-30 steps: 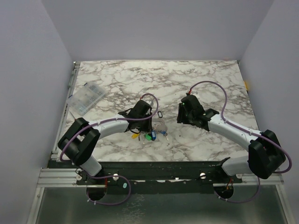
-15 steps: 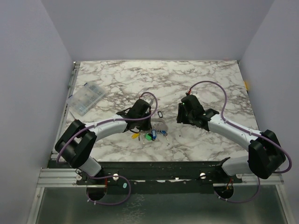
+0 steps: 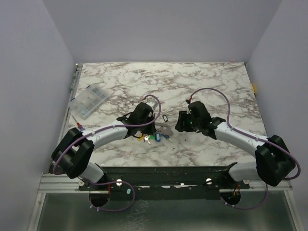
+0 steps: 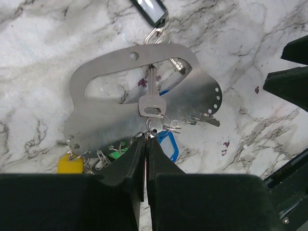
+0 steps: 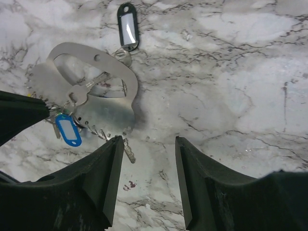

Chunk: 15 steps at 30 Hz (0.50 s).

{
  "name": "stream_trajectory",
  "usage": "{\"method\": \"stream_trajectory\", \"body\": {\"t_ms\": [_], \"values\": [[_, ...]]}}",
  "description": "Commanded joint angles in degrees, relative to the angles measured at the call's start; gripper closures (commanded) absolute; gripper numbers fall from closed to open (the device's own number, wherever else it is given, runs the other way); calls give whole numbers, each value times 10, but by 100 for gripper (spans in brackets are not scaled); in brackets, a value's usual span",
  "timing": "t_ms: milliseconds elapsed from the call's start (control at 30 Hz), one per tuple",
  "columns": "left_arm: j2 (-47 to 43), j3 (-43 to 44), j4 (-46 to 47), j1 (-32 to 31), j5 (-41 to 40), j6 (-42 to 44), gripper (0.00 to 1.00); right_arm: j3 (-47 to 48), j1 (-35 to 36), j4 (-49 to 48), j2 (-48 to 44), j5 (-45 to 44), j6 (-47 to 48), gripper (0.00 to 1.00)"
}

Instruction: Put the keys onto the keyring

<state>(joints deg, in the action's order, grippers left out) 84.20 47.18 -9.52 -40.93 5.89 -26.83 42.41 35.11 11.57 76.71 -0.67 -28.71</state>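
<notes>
A flat silvery plate [image 4: 103,120] lies on the marble with keys and tags hung along its edge. One silver key [image 4: 150,91] lies across the plate's cut-out, and a small wire keyring [image 4: 153,126] runs through its head. My left gripper [image 4: 145,138] is shut, and the ring's lower edge runs in between its tips. Blue [image 4: 167,144], yellow [image 4: 70,163] and green [image 4: 118,151] tags hang beside the fingers. My right gripper [image 5: 147,139] is open above bare marble just right of the plate [image 5: 110,113], holding nothing. Both grippers [image 3: 147,132] [image 3: 179,122] flank the cluster.
A dark tag with a clear window [image 5: 128,25] is linked to the plate's far end. A small key [image 5: 129,150] sticks out by my right gripper's left finger. A clear compartment box [image 3: 88,101] sits at the table's left. Purple cables loop over both arms.
My left gripper has closed at the ring by the key's head. The right arm has shifted left, closer to the plate.
</notes>
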Motion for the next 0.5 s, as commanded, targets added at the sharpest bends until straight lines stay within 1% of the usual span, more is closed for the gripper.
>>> {"method": "stream_trajectory", "body": {"t_ms": [0, 100, 200, 300, 367, 433, 467], "values": [[-8, -38, 38, 2, 8, 7, 88, -7, -4, -46, 6, 65, 11, 44], [-16, -56, 60, 3, 8, 8, 79, -8, -4, -46, 8, 63, 11, 44], [-19, -62, 69, 3, 7, 10, 76, -7, -4, -45, 12, 61, 11, 44], [-22, -66, 72, 4, 5, 8, 68, -7, -4, -45, 15, 62, 10, 44], [-33, -67, 72, 5, -2, 7, 64, -6, -4, -45, 18, 63, 9, 44], [-50, -71, 70, 9, -20, 4, 64, -6, -4, -44, 19, 63, 9, 44], [-62, -72, 66, 12, -30, 3, 66, -5, -4, -44, 19, 63, 10, 44]]}}
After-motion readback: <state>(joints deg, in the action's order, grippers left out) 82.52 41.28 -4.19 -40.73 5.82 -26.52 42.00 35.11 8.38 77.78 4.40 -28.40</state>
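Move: The left hand's shut fingers hold a ring at the near edge of the metal keyring, whose middle lies about 3 cm ahead, 3 cm right and 2 cm below. The blue tag is about 2 cm back and 1 cm right of this hand, the yellow tag some 6 cm left and 1 cm back, and the black tag roughly 8 cm ahead and 5 cm right, all about 3 cm below. From the right hand, the keyring is about 8 cm left, 1 cm ahead and 4 cm below. Letting go of the ring at the keyring's near edge, the left hand opens its fingers to about a third while sinking roughly 3 cm towards the table, easing back and left, then lifts again by about 1 cm. The right hand, holding nothing and keeping its fingers half open, drifts about 1.5 cm left towards the keyring. ##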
